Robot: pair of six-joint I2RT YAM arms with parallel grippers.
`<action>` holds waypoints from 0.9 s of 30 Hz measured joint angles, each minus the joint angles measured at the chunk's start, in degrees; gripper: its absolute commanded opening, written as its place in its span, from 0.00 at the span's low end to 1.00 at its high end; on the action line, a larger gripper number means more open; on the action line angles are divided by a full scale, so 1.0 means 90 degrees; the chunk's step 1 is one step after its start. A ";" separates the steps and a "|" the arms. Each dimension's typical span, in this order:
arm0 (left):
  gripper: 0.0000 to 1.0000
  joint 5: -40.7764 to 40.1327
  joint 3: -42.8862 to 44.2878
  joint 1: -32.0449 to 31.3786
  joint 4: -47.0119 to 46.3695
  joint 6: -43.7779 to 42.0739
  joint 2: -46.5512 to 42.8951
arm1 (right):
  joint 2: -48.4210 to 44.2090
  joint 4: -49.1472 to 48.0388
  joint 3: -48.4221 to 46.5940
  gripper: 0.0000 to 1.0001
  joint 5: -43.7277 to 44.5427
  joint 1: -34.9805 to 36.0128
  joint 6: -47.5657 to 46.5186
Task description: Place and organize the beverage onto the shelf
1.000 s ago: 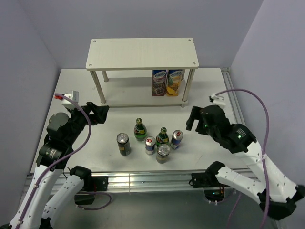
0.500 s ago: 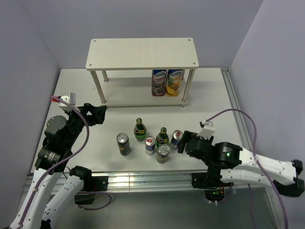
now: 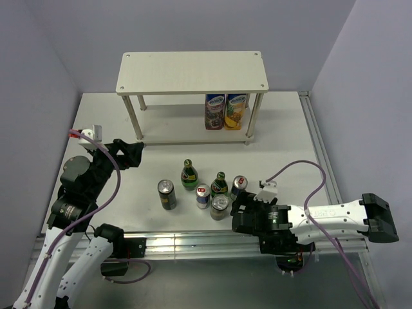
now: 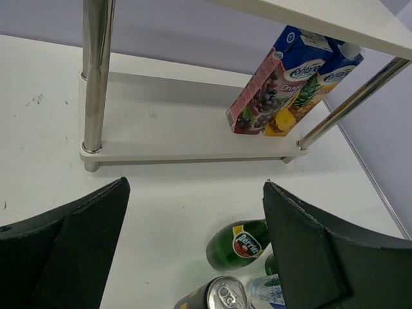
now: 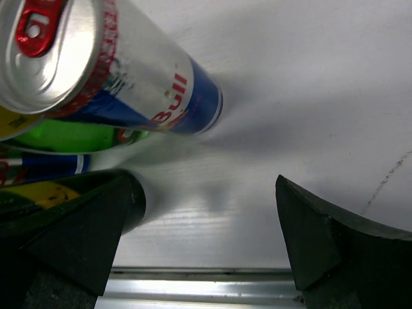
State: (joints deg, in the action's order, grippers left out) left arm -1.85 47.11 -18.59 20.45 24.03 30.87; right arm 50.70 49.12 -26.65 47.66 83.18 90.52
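The six drinks stand in a cluster on the table in front of the shelf (image 3: pixel 192 72): two green bottles (image 3: pixel 188 175) (image 3: pixel 219 185), two black cans (image 3: pixel 167 194) (image 3: pixel 220 206) and two blue-and-silver cans (image 3: pixel 203 196) (image 3: pixel 239 187). My right gripper (image 3: pixel 239 210) is open and empty, low by the table's near edge, just right of the front black can. The right wrist view shows a blue-and-silver can (image 5: pixel 109 71), a green bottle (image 5: pixel 71 136) and black can (image 5: pixel 38 193) beside the gripper (image 5: pixel 206 238). My left gripper (image 3: pixel 132 154) is open and empty, left of the cluster; its wrist view shows a bottle (image 4: pixel 241 243).
Two juice cartons (image 3: pixel 225 111) stand on the right of the shelf's lower board (image 4: pixel 193 129), also in the left wrist view (image 4: pixel 283 90). The shelf's metal posts (image 4: pixel 95 77) stand ahead of the left gripper. The table's metal front rail (image 5: pixel 206 293) runs just below the right gripper.
The right arm has swung down and towards the near edge, and its gripper has moved left up to the cans. The left gripper shifted slightly at first and then stayed still.
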 measured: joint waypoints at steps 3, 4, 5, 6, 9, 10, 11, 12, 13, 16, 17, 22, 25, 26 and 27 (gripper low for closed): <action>0.91 0.0002 0.0000 0.0000 0.0000 -0.0005 0.0002 | 0.0126 -0.0364 0.0279 1.00 0.0226 -0.0058 0.0185; 0.91 0.0002 0.0000 0.0000 0.0000 -0.0007 0.0002 | 0.0187 -0.0474 0.0328 1.00 0.0318 -0.0070 0.0209; 0.91 0.0002 0.0000 0.0000 0.0000 -0.0022 0.0002 | 0.0250 -0.0590 0.0367 1.00 0.0420 -0.0083 0.0231; 0.91 0.0002 0.0000 0.0000 0.0000 -0.0034 0.0002 | 0.0325 -0.0726 0.0406 1.00 0.0503 -0.0107 0.0240; 0.91 0.0002 0.0000 0.0000 0.0000 -0.0049 0.0002 | 0.0508 -0.1183 0.0488 1.00 0.0777 -0.0182 0.0143; 0.91 0.0002 0.0000 0.0000 0.0000 -0.0049 0.0002 | 0.0554 -0.1394 0.0527 1.00 0.0835 -0.0255 0.0061; 0.91 0.0002 0.0000 0.0000 0.0000 -0.0049 0.0002 | 0.0590 -0.1608 0.0576 1.00 0.0894 -0.0333 -0.0063; 0.91 0.0002 0.0000 0.0000 0.0000 -0.0049 0.0002 | 0.0624 -0.1792 0.0619 1.00 0.0940 -0.0427 -0.0192; 0.91 0.0002 0.0000 0.0000 0.0000 -0.0049 0.0002 | 0.0670 -0.2023 0.0673 1.00 0.0974 -0.0566 -0.0350; 0.91 0.0002 0.0000 0.0000 0.0000 -0.0058 0.0002 | 0.0746 -0.2803 0.0855 1.00 0.0976 -0.0959 -0.0923; 0.91 0.0002 0.0000 0.0000 0.0000 -0.0066 0.0002 | 0.0765 -0.3164 0.0937 1.00 0.0967 -0.1144 -0.1197; 0.91 0.0002 0.0000 0.0000 0.0000 -0.0070 0.0002 | 0.0886 -0.4566 0.1200 1.00 0.0811 -0.1989 -0.2336; 0.91 0.0002 0.0000 0.0000 0.0000 -0.0073 0.0002 | 0.1098 -0.5212 0.1229 1.00 0.0733 -0.2317 -0.2890; 0.91 0.0005 0.0000 0.0000 0.0000 -0.0073 0.0005 | 0.1183 -0.5382 0.1229 1.00 0.0719 -0.2390 -0.3036; 0.91 0.0005 0.0000 0.0000 0.0000 -0.0073 0.0005 | 0.1273 -0.5542 0.1226 1.00 0.0695 -0.2443 -0.3160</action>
State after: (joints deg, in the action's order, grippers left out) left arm -1.80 47.11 -18.59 20.45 23.38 30.92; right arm 62.15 -0.75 -15.62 53.91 61.19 62.08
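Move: The red-tabbed Red Bull can stands about 8 cm ahead of the right hand and 5 cm to its left, its middle about level with the fingers. The green bottle is some 6 cm to the left of that can and about level with it. The dark can lies 11 cm left of the right hand, level fore and aft. From the left hand, the Red Bull can is about 29 cm right, 3 cm back and 25 cm below. The right hand makes contact with the Red Bull can, its left finger seeming to bear on the can's side as it drives about 10 cm forward, low over the table, to bring the can between the wide-open fingers. It dips only a centimetre or so, while the wrist tips the fingers up some 15 degrees and swings them clockwise. ##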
